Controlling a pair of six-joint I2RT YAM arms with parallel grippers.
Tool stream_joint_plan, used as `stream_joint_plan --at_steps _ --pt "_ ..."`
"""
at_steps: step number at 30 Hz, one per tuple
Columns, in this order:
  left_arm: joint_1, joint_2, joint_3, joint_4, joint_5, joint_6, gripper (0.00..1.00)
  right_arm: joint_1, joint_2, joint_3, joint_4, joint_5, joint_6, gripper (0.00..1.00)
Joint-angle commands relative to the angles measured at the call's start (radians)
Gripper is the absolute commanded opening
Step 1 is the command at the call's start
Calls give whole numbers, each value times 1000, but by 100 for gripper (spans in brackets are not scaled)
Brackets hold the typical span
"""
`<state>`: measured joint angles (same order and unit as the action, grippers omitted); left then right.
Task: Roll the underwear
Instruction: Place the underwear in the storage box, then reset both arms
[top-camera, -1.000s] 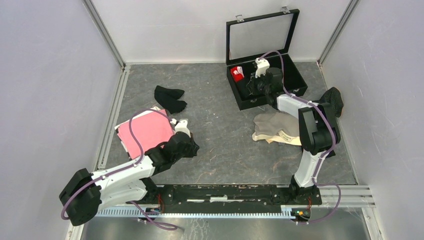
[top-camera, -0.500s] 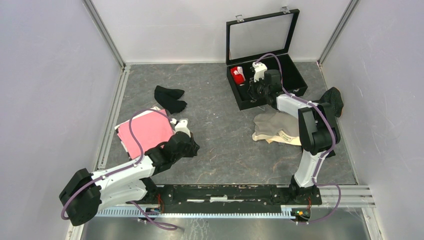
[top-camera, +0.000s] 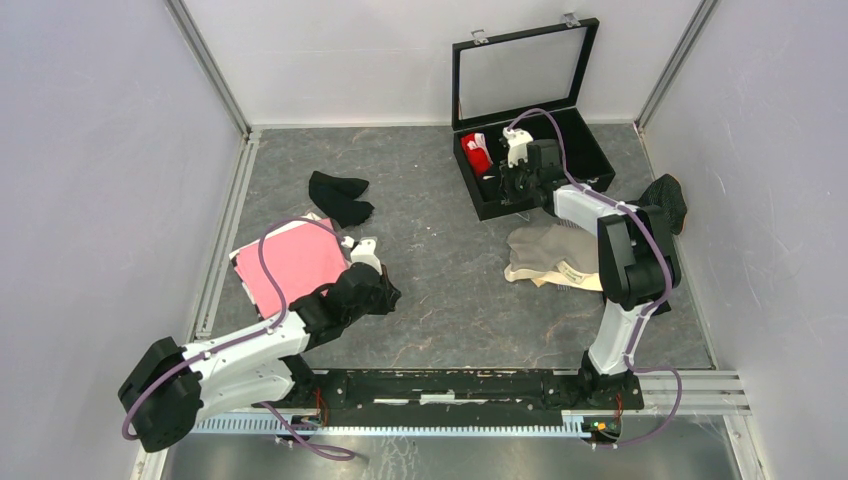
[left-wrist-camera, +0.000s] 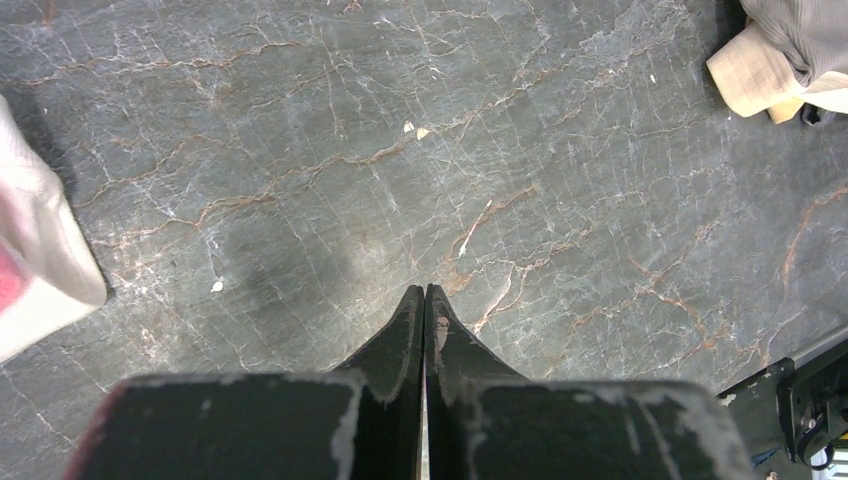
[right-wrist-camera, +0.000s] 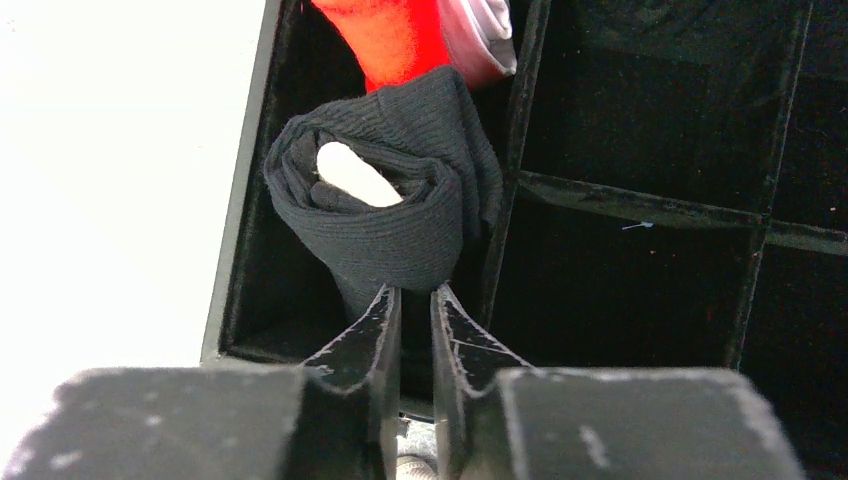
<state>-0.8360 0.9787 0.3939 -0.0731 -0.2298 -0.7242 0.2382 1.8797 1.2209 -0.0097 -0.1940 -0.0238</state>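
Note:
A rolled black underwear (right-wrist-camera: 390, 210) with a white tag in its core lies in the left column of the black case (top-camera: 592, 160), just below a rolled red underwear (right-wrist-camera: 400, 40) (top-camera: 473, 150). My right gripper (right-wrist-camera: 411, 290) (top-camera: 503, 183) reaches into that compartment. Its fingers stand nearly together, at the roll's lower edge. My left gripper (left-wrist-camera: 424, 290) (top-camera: 390, 297) is shut and empty over bare table, right of the flat pink underwear (top-camera: 290, 265). A loose black underwear (top-camera: 340, 197) lies further back on the left.
A beige and grey underwear pile (top-camera: 550, 255) (left-wrist-camera: 760, 70) lies in front of the case, beside the right arm. Another dark garment (top-camera: 665, 200) sits by the right wall. The case's glass lid (top-camera: 520, 70) stands open against the back wall. Aluminium rails edge the table.
My right gripper has shifted slightly left and forward inside the case, and its fingers have moved slightly apart. The left arm has not moved.

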Motion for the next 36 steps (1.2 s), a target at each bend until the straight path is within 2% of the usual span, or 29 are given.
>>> stream_joint_plan --at_steps 1,4,6,16,20,27,32,36 --pt "6 -26 12 23 2 28 2 -3 -47 45 -36 -16 1 22" --pt "6 -33 13 19 1 28 2 -2 -59 67 -41 -32 7 36" --pt "6 -35 12 15 0 27 2 -3 -69 75 -43 -42 10 43" --pt "6 -46 22 -5 -17 33 2 -3 -179 65 -75 -20 3 55" --pt "6 -39 36 -8 -21 36 2 -6 -304 12 -55 3 22 59" --pt "8 -56 67 -58 -63 27 5 -50 -604 -188 28 8 254 75" --pt "8 -100 134 -178 -131 28 16 -54 -798 -318 -79 80 279 87" --pt "8 -159 177 -275 -203 24 35 -53 -980 -434 -166 117 267 92"
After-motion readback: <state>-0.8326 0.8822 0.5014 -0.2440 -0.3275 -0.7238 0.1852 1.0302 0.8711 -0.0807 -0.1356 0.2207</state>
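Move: Just ahead of the right fingers, which still hold its near end inside the storage box, the rolled black underwear has its middle about 3 cm forward, 3 cm left and 2 cm lower. The red roll lies beyond it, some 9 cm forward and 6 cm left of the hand; the gray underwear is on the table about 13 cm back and 11 cm right, some 5 cm lower. From the left hand, the black roll lies roughly 26 cm forward and 20 cm right. Opening the fingers to nearly full width, the right hand lets go of the black roll and climbs out of the box, slowly at first and then fast, some 18 cm up. From partway up it also draws back about 12 cm and 5 cm right, away from the rolls, its fingertips tilting up about 20 degrees and turning a little clockwise. The left hand lifts about 4 cm, mostly at the end, parting its fingers slightly. ##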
